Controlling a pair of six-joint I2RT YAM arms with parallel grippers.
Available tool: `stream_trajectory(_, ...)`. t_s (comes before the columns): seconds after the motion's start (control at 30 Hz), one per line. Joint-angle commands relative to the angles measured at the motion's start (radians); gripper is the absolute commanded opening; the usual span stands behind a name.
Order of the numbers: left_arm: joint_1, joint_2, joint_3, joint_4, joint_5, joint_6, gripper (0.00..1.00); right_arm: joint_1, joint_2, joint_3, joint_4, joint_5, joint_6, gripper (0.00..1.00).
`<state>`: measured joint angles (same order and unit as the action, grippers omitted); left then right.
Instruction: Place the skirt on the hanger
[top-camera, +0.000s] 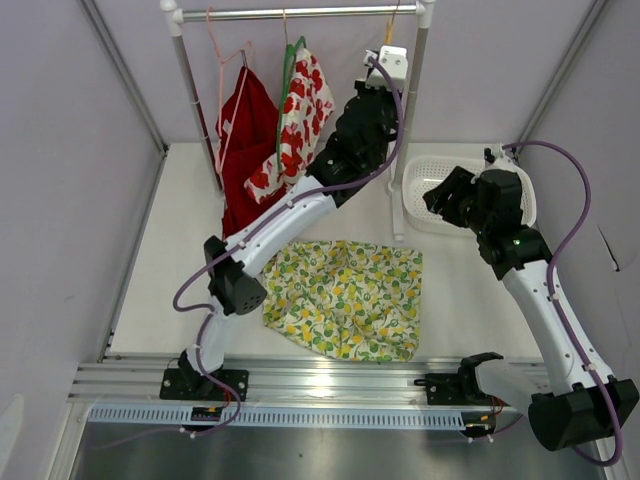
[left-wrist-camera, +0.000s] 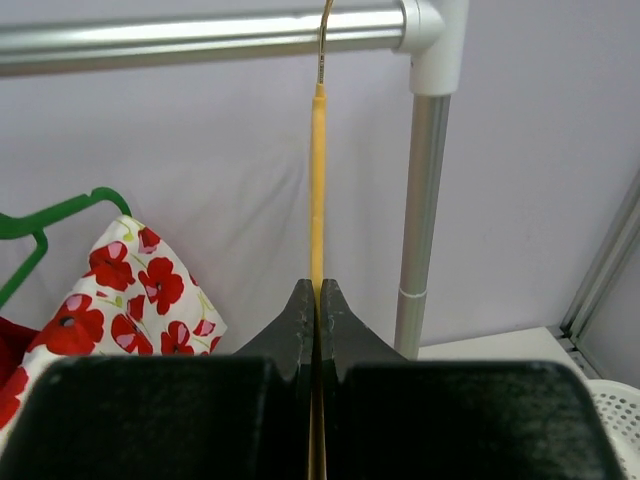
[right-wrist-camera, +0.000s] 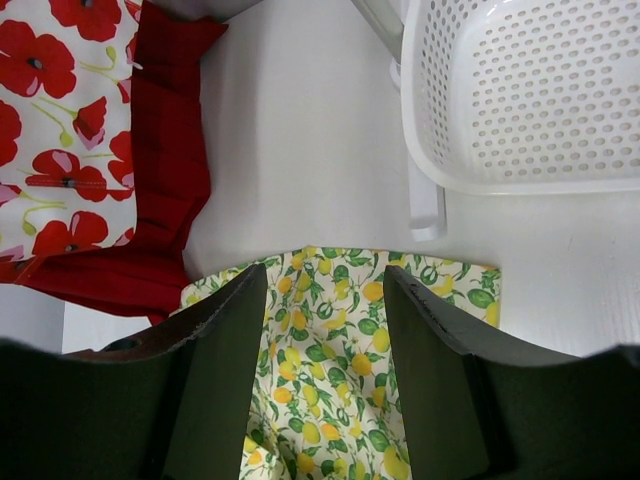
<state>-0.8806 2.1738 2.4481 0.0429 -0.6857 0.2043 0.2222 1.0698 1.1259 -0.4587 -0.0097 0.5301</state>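
Observation:
The skirt (top-camera: 345, 298), white with lemons and green leaves, lies flat on the table in front of the rack; the right wrist view shows its far edge (right-wrist-camera: 340, 370). The thin yellow hanger (left-wrist-camera: 317, 170) hangs by its hook from the right end of the rail (left-wrist-camera: 200, 35). My left gripper (left-wrist-camera: 317, 292) is raised to the rail and shut on the hanger's yellow frame, well below the hook. My right gripper (right-wrist-camera: 325, 285) is open and hovers by the white basket's left side, with nothing between its fingers.
On the rail's left part hang a red garment (top-camera: 245, 150) on a pink hanger (top-camera: 222, 80) and a white red-flowered garment (top-camera: 300, 125) on a green hanger (left-wrist-camera: 60, 215). The rack's right post (left-wrist-camera: 425, 200) stands beside a white perforated basket (right-wrist-camera: 500, 180).

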Motion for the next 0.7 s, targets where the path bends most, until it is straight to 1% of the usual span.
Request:
stream_trajectory(0.0,0.003,-0.161,-0.041,0.054,0.051,0.014,0.0,-0.003,0.002,-0.002,0.048,-0.013,-0.021,0.56)
stream_trajectory(0.03,0.003,-0.176,-0.06,0.057,0.057,0.011,0.0,-0.004,0.001,-0.003,0.049,-0.015,-0.022,0.56)
stream_trajectory(0.07,0.003,-0.193,-0.114,0.06,0.067,0.009,0.0,-0.004,0.001,-0.005,0.052,-0.015,-0.022,0.56)
stream_trajectory(0.17,0.003,-0.262,-0.167,0.066,0.092,-0.008,0.0,-0.006,-0.001,-0.014,0.058,-0.013,-0.022,0.56)
stream_trajectory(0.2,0.003,-0.291,-0.217,0.063,0.101,-0.011,0.0,-0.006,0.002,-0.015,0.055,-0.013,-0.025,0.57)
stream_trajectory(0.27,0.002,-0.321,-0.259,0.038,0.12,-0.029,0.0,-0.006,0.005,-0.017,0.051,-0.012,-0.028,0.57)
stream_trajectory(0.3,0.002,-0.339,-0.306,0.04,0.142,-0.034,0.0,-0.006,0.002,-0.018,0.051,-0.01,-0.03,0.57)
stream_trajectory(0.43,0.002,-0.478,-0.49,0.067,0.218,-0.065,0.0,-0.009,-0.002,-0.017,0.038,-0.004,-0.033,0.57)
stream_trajectory(0.5,0.002,-0.523,-0.529,0.055,0.264,-0.083,0.0,-0.009,-0.004,-0.014,0.028,-0.004,-0.035,0.57)
stream_trajectory(0.53,0.002,-0.575,-0.596,0.052,0.285,-0.088,0.0,-0.011,-0.005,-0.009,0.022,-0.004,-0.036,0.57)
stream_trajectory(0.6,0.002,-0.632,-0.671,0.048,0.32,-0.117,0.0,-0.012,-0.013,-0.008,0.003,0.002,-0.039,0.57)
stream_trajectory(0.63,0.002,-0.693,-0.722,0.046,0.359,-0.138,0.0,-0.012,-0.024,-0.008,-0.009,0.004,-0.039,0.57)
stream_trajectory(0.67,0.002,-0.721,-0.747,0.035,0.377,-0.152,0.0,-0.015,-0.027,-0.008,-0.015,0.005,-0.042,0.57)
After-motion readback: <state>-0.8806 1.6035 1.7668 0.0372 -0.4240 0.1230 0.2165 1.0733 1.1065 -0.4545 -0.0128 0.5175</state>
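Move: The left hand already grips the yellow hanger, its hook up at the rack rod some 11 cm ahead, 3 cm right and 7 cm above. The lemon skirt lies on the table about 24 cm back, 3 cm to the left and 46 cm below. The poppy skirt hangs roughly 8 cm ahead and 11 cm left, the right rack post 12 cm ahead and 11 cm right. From the right hand, the lemon skirt is about 11 cm back, 14 cm left and 28 cm down. Keeping its pinch on the yellow hanger, the left hand lifts the hook clear of the rod and draws back towards its base, nearly 10 cm, and about 5 cm left. It first rises around 4 cm, then sinks just as much as it leaves the rod, swinging some 15 degrees clockwise with the fingers shut. ##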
